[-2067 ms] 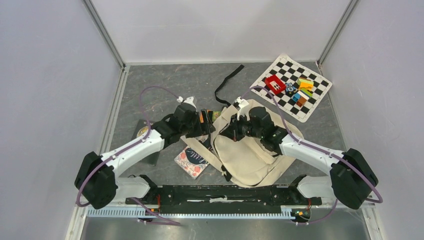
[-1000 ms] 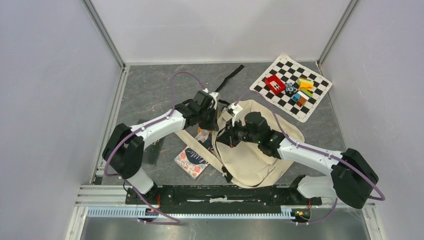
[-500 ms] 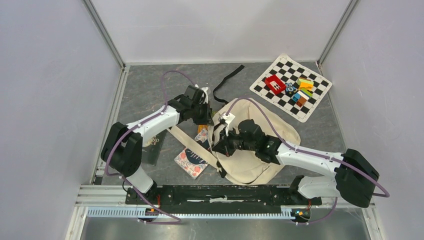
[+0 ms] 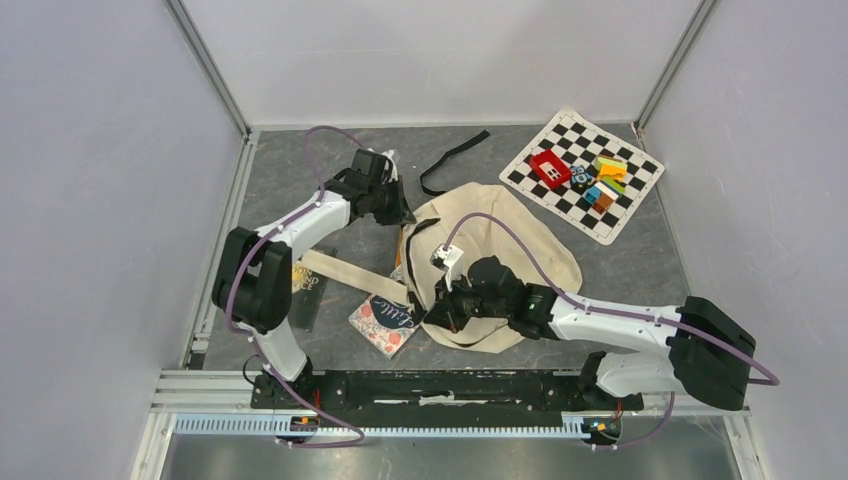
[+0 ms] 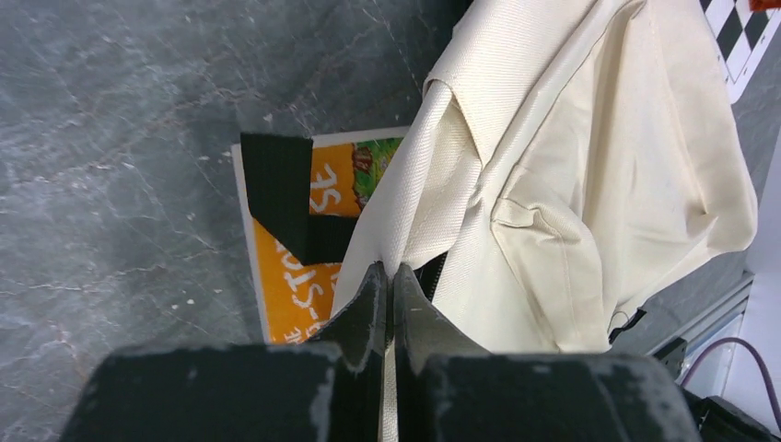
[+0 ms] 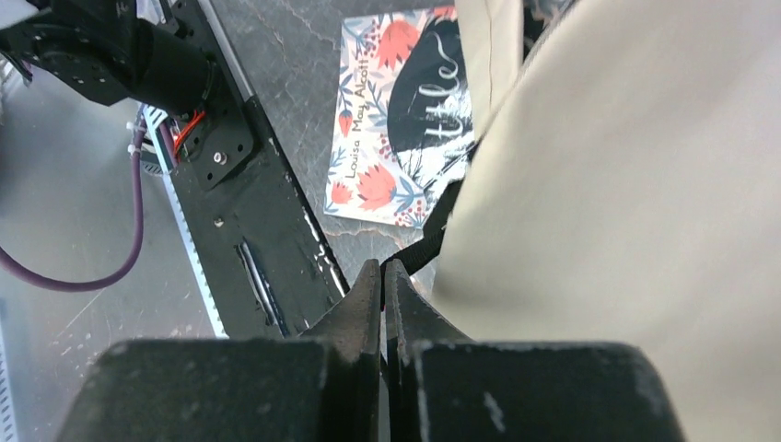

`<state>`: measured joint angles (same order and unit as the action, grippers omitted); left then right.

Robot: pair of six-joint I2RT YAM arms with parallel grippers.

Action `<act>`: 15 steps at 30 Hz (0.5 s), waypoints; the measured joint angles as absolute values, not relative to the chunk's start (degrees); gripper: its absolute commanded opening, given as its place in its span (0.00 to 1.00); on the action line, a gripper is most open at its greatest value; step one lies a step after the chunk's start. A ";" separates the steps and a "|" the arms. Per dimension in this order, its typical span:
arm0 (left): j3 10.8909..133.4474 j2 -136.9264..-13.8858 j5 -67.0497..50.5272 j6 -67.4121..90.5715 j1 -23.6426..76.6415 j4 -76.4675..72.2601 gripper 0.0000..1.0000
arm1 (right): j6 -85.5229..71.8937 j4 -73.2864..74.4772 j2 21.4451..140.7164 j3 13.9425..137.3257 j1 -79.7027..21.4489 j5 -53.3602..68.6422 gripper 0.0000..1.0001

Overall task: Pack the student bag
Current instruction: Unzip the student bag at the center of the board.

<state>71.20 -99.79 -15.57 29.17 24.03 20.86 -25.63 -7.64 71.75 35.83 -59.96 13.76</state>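
Observation:
The student bag [image 4: 500, 255], a cream canvas backpack, lies in the middle of the grey table. My left gripper [image 4: 397, 212] is at its far left edge, shut on a fold of cream fabric [image 5: 405, 221]. My right gripper [image 4: 447, 308] is at the bag's near left edge, shut on a black strap [image 6: 440, 221] of the bag. An orange book [image 5: 290, 276] lies partly under the bag [image 5: 599, 166], with a black strap end [image 5: 281, 189] lying across it. A floral book [image 4: 385, 322] lies just left of the right gripper, also in the right wrist view [image 6: 405, 120].
A cream shoulder strap [image 4: 345, 272] trails left across the table. A dark book [image 4: 305, 285] lies under the left arm. A loose black strap [image 4: 450, 160] lies behind the bag. A checkered mat [image 4: 625, 215] with several toy blocks sits at the back right. The black base rail [image 6: 249, 230] runs close to the right gripper.
The left gripper has swung back and to the left with the bag's edge. The right gripper has moved left and nearer, holding the strap. The bag has shifted and spread between them.

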 measured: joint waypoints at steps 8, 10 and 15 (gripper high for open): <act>70.15 -98.65 -14.85 30.33 22.02 17.39 0.79 | -27.64 -7.64 71.11 33.54 -61.12 11.79 0.00; 66.74 -95.57 -14.57 30.55 21.87 16.67 0.83 | -27.90 -7.70 70.78 33.52 -61.14 11.16 0.00; 54.72 -80.60 -13.58 31.70 22.65 16.97 0.89 | -28.69 -8.80 70.78 33.54 -61.14 9.87 0.00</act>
<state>54.72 -80.60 -13.58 31.70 22.65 16.97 -28.69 -8.80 70.78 33.54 -61.14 9.87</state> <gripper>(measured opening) 0.858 0.009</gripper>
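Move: The left hand holds the cream cloth at the far left rim of the student bag; the middle of the black-edged zip opening lies about 8 cm back, 1 cm right and 3 cm below it. The flowered book is roughly 22 cm back, 4 cm left and 9 cm down, the loose black strap 11 cm ahead, 9 cm right and 9 cm down. From the right hand, gripping black webbing, the zip opening's middle is some 13 cm ahead, 5 cm left, 3 cm lower. Edging a little forward at first, the left hand opens its fingers wide and lets go of the bag's far rim, then turns back, swinging left and rising, to end about 5 cm nearer its base. The right hand keeps its shut grip on the black webbing at the near left end of the bag, dipping slightly. ##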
